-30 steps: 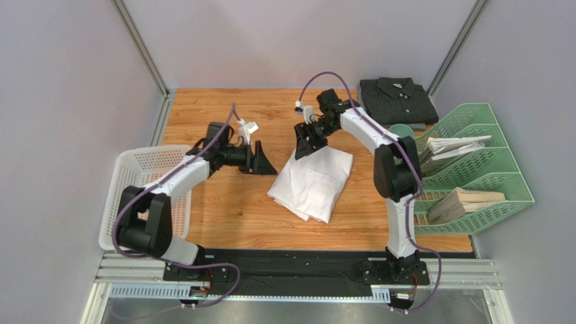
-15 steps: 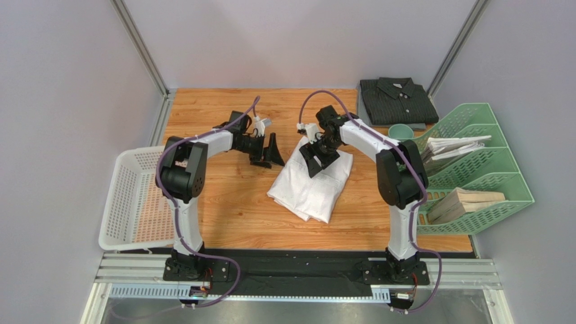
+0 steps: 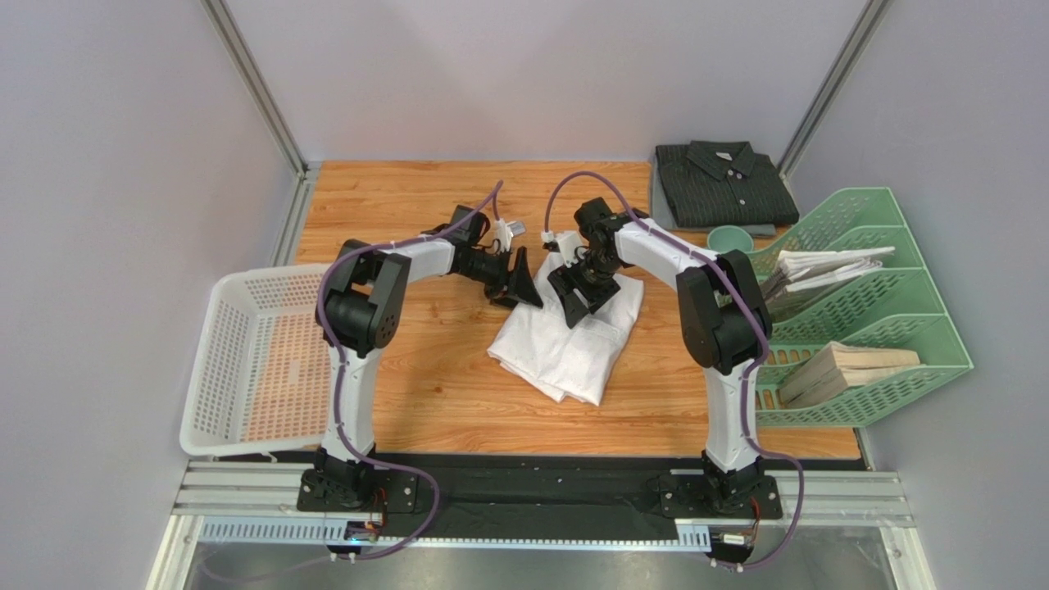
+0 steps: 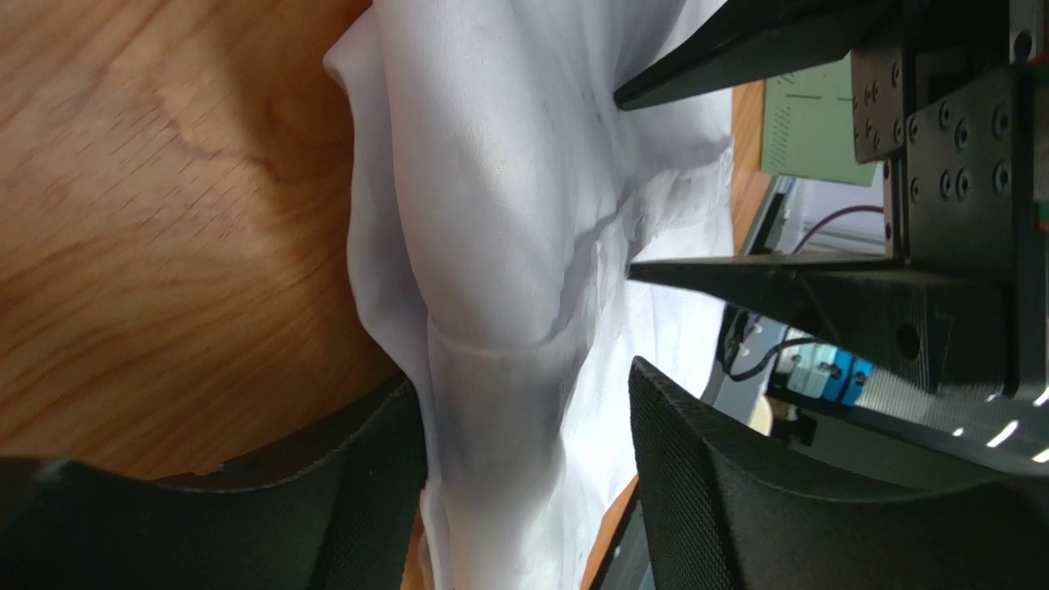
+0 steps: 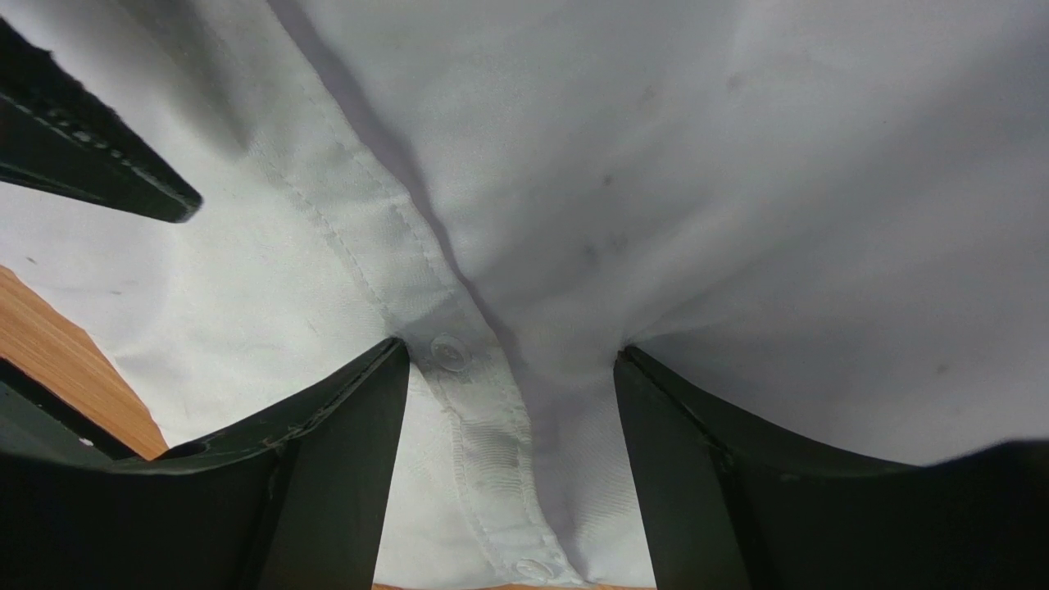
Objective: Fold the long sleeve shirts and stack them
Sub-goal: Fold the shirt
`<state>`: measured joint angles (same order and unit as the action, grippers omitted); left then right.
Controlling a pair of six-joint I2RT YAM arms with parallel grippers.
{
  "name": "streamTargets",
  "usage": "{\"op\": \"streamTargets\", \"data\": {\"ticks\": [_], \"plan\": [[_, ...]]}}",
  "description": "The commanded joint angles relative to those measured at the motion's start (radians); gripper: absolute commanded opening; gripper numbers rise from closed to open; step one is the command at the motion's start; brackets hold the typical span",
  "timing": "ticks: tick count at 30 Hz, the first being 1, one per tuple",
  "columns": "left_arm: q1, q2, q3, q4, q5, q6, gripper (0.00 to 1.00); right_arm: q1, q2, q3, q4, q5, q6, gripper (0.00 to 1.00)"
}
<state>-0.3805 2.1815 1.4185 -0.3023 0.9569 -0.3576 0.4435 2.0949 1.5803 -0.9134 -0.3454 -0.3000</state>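
Observation:
The white long sleeve shirt (image 3: pixel 569 347) lies folded at the middle of the table. My left gripper (image 3: pixel 527 280) is at its upper left edge, open, with a raised fold of the white cloth (image 4: pixel 493 246) between the jaws (image 4: pixel 523 375). My right gripper (image 3: pixel 576 300) presses down on the shirt's top part, open, astride the button placket (image 5: pixel 474 406), where the cloth puckers into a ridge (image 5: pixel 510 349). The two grippers are close together. The dark striped long sleeve shirt (image 3: pixel 724 184) lies folded at the back right corner.
A white mesh basket (image 3: pixel 253 357) stands at the left edge of the table. Green file trays (image 3: pixel 887 314) holding papers (image 3: pixel 819 263) and brown sheets stand along the right side, with a green cup (image 3: pixel 730 237) beside them.
My left arm has swung right, from bare wood to the white shirt's edge. My right gripper has come down from the shirt's far edge onto the cloth.

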Motion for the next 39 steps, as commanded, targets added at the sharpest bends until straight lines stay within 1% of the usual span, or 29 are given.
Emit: {"op": "streamTargets", "data": {"ticks": [1,3,4,6,7,9,10,12,15,16,18,19,21,23,24,25,26,27,28,29,30,31,32,33,34,36,37,38,39], "plan": [[-0.035,0.057,0.037,0.026,-0.029,-0.058,0.61,-0.005,0.050,-0.016,0.027,0.014,-0.019,0.68],[-0.034,0.061,0.027,0.061,-0.015,-0.092,0.56,-0.005,0.045,-0.016,0.024,0.011,-0.016,0.68],[-0.031,0.061,0.028,0.071,-0.011,-0.095,0.47,-0.005,0.042,-0.016,0.024,0.006,-0.014,0.68],[-0.028,0.057,0.027,0.071,-0.012,-0.092,0.36,-0.008,0.031,-0.019,0.025,-0.015,-0.005,0.69],[-0.021,0.055,0.030,0.059,-0.017,-0.087,0.22,-0.009,0.025,-0.019,0.028,-0.024,0.008,0.69],[-0.012,0.043,0.039,0.040,-0.014,-0.063,0.11,-0.017,0.011,-0.014,0.028,-0.050,0.025,0.70],[0.003,0.034,0.042,0.019,-0.015,-0.052,0.01,-0.020,-0.008,-0.013,0.028,-0.061,0.048,0.71],[0.021,0.002,0.057,-0.021,-0.020,0.006,0.00,-0.041,-0.042,-0.013,0.022,-0.092,0.071,0.73],[0.063,-0.054,0.104,-0.193,-0.066,0.116,0.00,-0.097,-0.139,-0.040,0.016,-0.156,0.130,0.78],[0.083,-0.072,0.114,-0.277,-0.110,0.193,0.00,-0.113,-0.198,-0.051,0.016,-0.174,0.139,0.79],[0.101,-0.133,0.132,-0.343,-0.154,0.248,0.00,-0.164,-0.255,-0.092,0.013,-0.205,0.159,0.82],[0.115,-0.153,0.141,-0.404,-0.205,0.306,0.00,-0.173,-0.280,-0.107,0.011,-0.207,0.163,0.84],[0.121,-0.201,0.189,-0.470,-0.266,0.356,0.00,-0.204,-0.344,-0.127,-0.002,-0.208,0.162,0.86],[0.126,-0.239,0.235,-0.555,-0.361,0.455,0.00,-0.222,-0.395,-0.155,-0.013,-0.208,0.159,0.88],[0.126,-0.247,0.294,-0.579,-0.392,0.485,0.00,-0.227,-0.409,-0.166,-0.018,-0.207,0.159,0.88],[0.126,-0.249,0.337,-0.653,-0.438,0.520,0.00,-0.230,-0.424,-0.181,-0.021,-0.205,0.156,0.88],[0.127,-0.240,0.447,-0.696,-0.463,0.607,0.00,-0.235,-0.435,-0.187,-0.022,-0.204,0.154,0.88],[0.127,-0.232,0.508,-0.736,-0.487,0.647,0.00,-0.238,-0.456,-0.192,-0.028,-0.204,0.156,0.88],[0.126,-0.220,0.575,-0.821,-0.554,0.695,0.00,-0.238,-0.466,-0.197,-0.030,-0.204,0.156,0.88],[0.127,-0.198,0.700,-0.857,-0.581,0.735,0.00,-0.241,-0.475,-0.206,-0.031,-0.208,0.159,0.88],[0.126,-0.186,0.761,-0.886,-0.607,0.829,0.00,-0.242,-0.489,-0.210,-0.035,-0.211,0.162,0.89],[0.115,-0.174,0.824,-0.934,-0.697,0.868,0.00,-0.243,-0.493,-0.212,-0.035,-0.214,0.165,0.89],[0.108,-0.152,0.926,-0.949,-0.742,0.905,0.00,-0.244,-0.499,-0.218,-0.036,-0.219,0.167,0.89],[0.097,-0.144,0.960,-0.962,-0.782,1.005,0.00,-0.246,-0.504,-0.221,-0.036,-0.221,0.168,0.88],[0.060,-0.143,0.974,-0.956,-0.885,1.051,0.00,-0.246,-0.510,-0.223,-0.036,-0.221,0.171,0.89],[0.019,-0.161,0.918,-0.885,-0.990,1.149,0.00,-0.250,-0.512,-0.229,-0.036,-0.221,0.171,0.89],[-0.029,-0.173,0.872,-0.847,-1.089,1.227,0.00,-0.253,-0.513,-0.230,-0.036,-0.221,0.171,0.89],[-0.050,-0.210,0.744,-0.801,-1.127,1.256,0.00,-0.259,-0.512,-0.233,-0.036,-0.228,0.176,0.89],[-0.095,-0.230,0.671,-0.703,-1.158,1.279,0.00,-0.264,-0.512,-0.240,-0.035,-0.233,0.177,0.89]]}}
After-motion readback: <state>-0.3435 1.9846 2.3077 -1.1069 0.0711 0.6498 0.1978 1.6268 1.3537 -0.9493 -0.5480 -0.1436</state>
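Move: The folded white shirt's middle lies about 6 cm to the left hand's right, 5 cm nearer the base and 2 cm below; its raised left edge is already between the open fingers. From the left hand, the white basket is some 41 cm left and 10 cm back. From the right hand, the shirt's middle is about 2 cm left, 3 cm back and just below, and the teal cup 22 cm right and 10 cm forward. Down and slightly right by about 1 cm, the left hand shuts its open fingers on the shirt's left edge, then sweeps it up some 25 cm, leftward and forward, swinging its fingers from pointing right-down to forward-down. The right hand first stays with open fingertips on the shirt, then comes free, opens wider and draws up and to its right, turning slightly clockwise. ##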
